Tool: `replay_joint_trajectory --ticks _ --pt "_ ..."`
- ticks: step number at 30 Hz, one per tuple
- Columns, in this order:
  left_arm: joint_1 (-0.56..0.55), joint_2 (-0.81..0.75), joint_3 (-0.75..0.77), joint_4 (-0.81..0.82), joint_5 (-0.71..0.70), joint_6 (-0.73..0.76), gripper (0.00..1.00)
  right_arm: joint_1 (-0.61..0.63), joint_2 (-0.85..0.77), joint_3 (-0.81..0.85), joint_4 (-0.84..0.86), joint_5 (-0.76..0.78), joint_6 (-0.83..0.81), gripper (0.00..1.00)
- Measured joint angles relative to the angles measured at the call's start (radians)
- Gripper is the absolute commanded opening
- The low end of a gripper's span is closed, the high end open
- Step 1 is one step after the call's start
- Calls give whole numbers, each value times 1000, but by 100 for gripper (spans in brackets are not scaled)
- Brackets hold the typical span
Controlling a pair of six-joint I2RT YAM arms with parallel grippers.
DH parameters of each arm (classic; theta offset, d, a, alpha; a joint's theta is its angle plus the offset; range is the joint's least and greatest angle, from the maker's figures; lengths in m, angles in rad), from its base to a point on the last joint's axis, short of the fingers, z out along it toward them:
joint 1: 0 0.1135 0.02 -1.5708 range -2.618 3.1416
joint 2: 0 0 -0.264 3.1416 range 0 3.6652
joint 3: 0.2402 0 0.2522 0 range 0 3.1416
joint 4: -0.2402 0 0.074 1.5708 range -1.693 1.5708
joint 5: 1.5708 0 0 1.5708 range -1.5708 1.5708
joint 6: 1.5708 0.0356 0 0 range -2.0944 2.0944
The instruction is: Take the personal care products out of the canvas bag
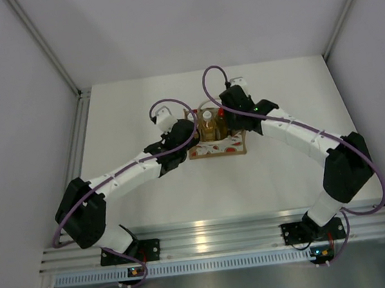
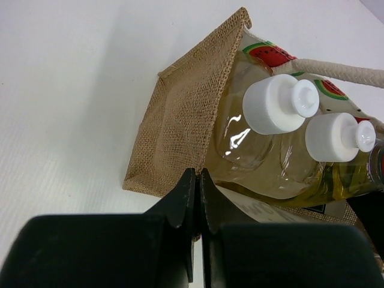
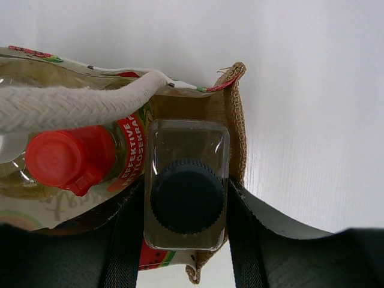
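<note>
The canvas bag [image 1: 218,146] stands mid-table with its white-and-red patterned front toward me. Two amber bottles with white caps [image 2: 279,105] [image 2: 339,137] stand inside it, next to the yellow bottle with the red cap [image 3: 66,159] and the clear bottle with the dark grey cap [image 3: 187,195]. My left gripper [image 2: 198,174] is shut on the burlap rim at the bag's left end [image 2: 180,120]. My right gripper [image 3: 186,189] is over the bag's right end, with a finger pressed against each side of the clear bottle. A white rope handle [image 3: 78,105] crosses above the yellow bottle.
The white table [image 1: 132,102] is walled by grey panels on the left, back and right. An aluminium rail [image 1: 217,235] with both arm bases runs along the near edge. Purple cables loop above both arms.
</note>
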Motion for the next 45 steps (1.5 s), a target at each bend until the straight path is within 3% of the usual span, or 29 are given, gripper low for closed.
replay_joint_trajectory --ticks 24,45 --pt "-1 -6 -6 -1 -3 -48 0 0 -1 66 -77 -6 -25 0" --pt "-1 -6 -6 -2 -2 -55 0 2 -129 121 -100 7 -40 0"
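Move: The right fingers already grip the black-capped bottle near its top, with its middle about 5 cm below the hand. The red-capped bottle stands about 6 cm left and 1 cm ahead of that hand, middle 8 cm down; the bag's right end wall is about 4 cm to its right, level and some 9 cm down. From the left hand, already on the bag's near-left rim, the black-capped bottle lies about 15 cm right, 5 cm ahead and 5 cm below. Right hand lifts the gripped black-capped bottle about 8 cm, slowly then fast; left keeps pinching the bag rim. ##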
